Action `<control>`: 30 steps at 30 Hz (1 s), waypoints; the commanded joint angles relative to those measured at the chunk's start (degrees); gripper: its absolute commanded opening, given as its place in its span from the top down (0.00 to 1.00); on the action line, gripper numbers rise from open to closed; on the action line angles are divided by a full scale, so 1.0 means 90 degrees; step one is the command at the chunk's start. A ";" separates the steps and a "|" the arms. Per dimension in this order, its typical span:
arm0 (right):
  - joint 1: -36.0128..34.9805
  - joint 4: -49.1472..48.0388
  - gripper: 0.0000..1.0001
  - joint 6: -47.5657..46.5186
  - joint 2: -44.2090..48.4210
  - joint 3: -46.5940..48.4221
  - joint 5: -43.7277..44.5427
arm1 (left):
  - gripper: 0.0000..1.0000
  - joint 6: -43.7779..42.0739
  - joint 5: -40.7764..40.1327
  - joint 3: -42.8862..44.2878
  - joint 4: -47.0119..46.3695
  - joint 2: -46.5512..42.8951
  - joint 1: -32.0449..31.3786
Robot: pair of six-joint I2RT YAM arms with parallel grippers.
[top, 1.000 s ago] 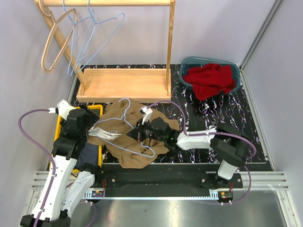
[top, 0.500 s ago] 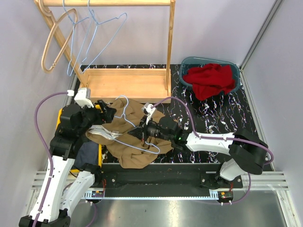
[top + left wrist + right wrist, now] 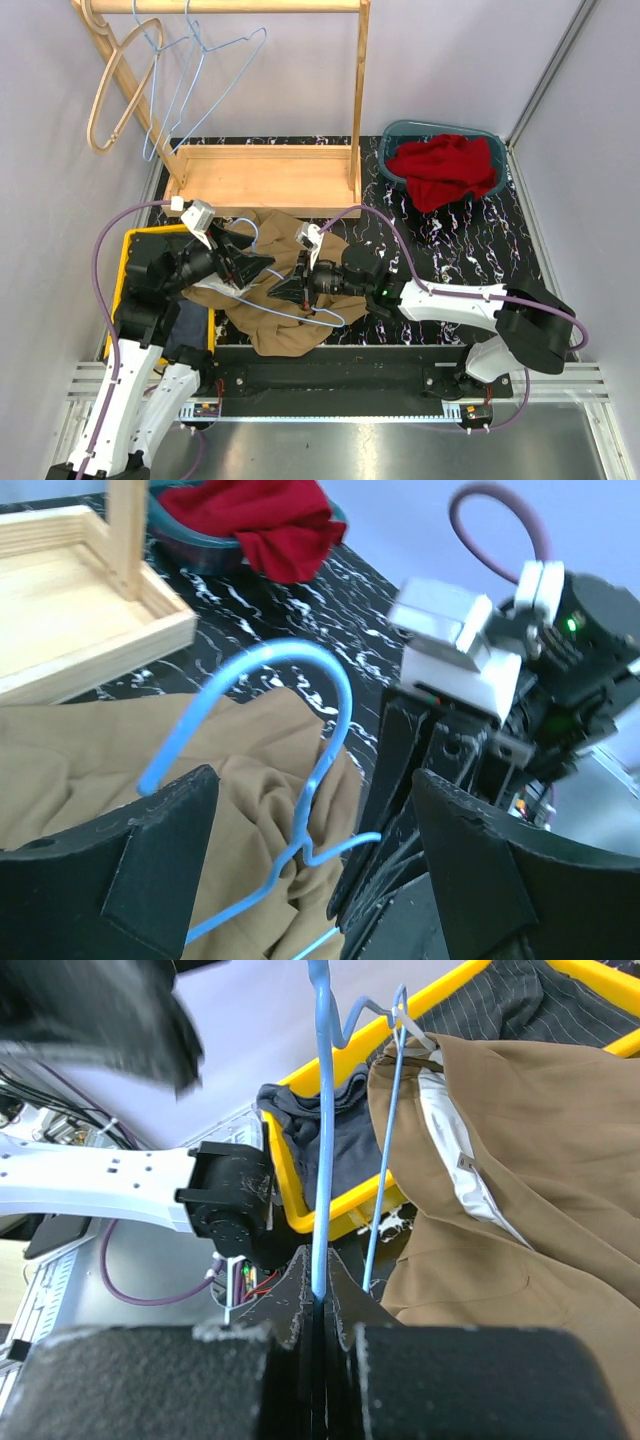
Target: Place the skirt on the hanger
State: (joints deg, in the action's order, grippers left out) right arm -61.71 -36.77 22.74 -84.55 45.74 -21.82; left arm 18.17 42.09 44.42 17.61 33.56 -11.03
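Observation:
A tan skirt (image 3: 285,335) lies crumpled on the black marbled table, with its white lining showing. Held above it is a light blue wire hanger (image 3: 245,222). My right gripper (image 3: 277,290) is shut on the hanger's wire, which runs straight up from the pinched fingertips (image 3: 318,1295) in the right wrist view. My left gripper (image 3: 256,265) is open and straddles the hanger's twisted neck (image 3: 305,848) without touching it. The hanger's hook (image 3: 300,658) curves above the skirt (image 3: 120,750). The black right gripper (image 3: 392,780) sits just beyond the neck.
A wooden clothes rack (image 3: 260,178) stands at the back, with several hangers on its rail. A teal basket (image 3: 400,132) holding red cloth is at the back right. A yellow bin (image 3: 127,255) of dark clothes sits at the left, under my left arm.
My left arm has swung right, so its open gripper now straddles the hanger's neck. The right gripper has moved up, still pinching the wire.

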 commanded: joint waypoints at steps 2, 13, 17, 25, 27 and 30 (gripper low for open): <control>0.0021 -0.0260 1.00 0.0100 0.0303 0.0162 -0.0290 | 0.19 -0.0047 0.0626 -0.0190 -0.0540 -0.0048 0.0004; 0.0138 -0.0289 1.00 0.0315 0.0284 0.0084 -0.0046 | 0.69 0.0207 0.0978 -0.0542 -0.0980 0.0177 0.0004; 0.0236 -0.0192 1.00 0.0364 0.0284 0.0075 0.0188 | 0.89 0.0207 0.0745 -0.0551 -0.0950 0.0128 0.0004; 0.0343 0.0335 0.98 0.0432 0.0381 0.0123 0.0823 | 1.00 0.0217 -0.0291 -0.0561 -0.0863 0.0148 0.0004; 0.0363 0.0599 0.66 0.0432 0.0439 0.0182 0.1076 | 1.00 0.0246 -0.0583 -0.0580 -0.0853 0.0206 0.0004; 0.0382 0.1087 0.46 0.0403 0.0605 0.0250 0.1611 | 1.00 0.0314 -0.1013 -0.0590 -0.0843 0.0265 0.0004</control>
State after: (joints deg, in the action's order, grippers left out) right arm -59.29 -31.81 25.65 -83.42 45.74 -16.29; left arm 21.30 42.63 38.87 12.23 35.48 -11.55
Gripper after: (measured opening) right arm 0.466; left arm 0.060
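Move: The blue hanger's neck, just under its hook, stands between the left hand's open fingers, about 1 cm to the right and 2 cm below its hand point. The right fingertips, clamped on the hanger's shoulder, are some 6 cm to the left hand's right, 4 cm back and 6 cm lower. The skirt's waistband hangs off the hanger's other corner, roughly 12 cm left, 4 cm back and 12 cm below the left hand. From the right hand the neck is about 5 cm left, 4 cm ahead and 4 cm up. Sinking about 2 cm and edging right, the left hand closes its wide-open fingers on the hanger's neck, pinching it right beneath the hook, while the right keeps its grip on the shoulder nearly still. Once the left is shut, the right opens about halfway to release the wire and starts forward some 3 cm, edging right; the left sinks another centimetre with its hold. ##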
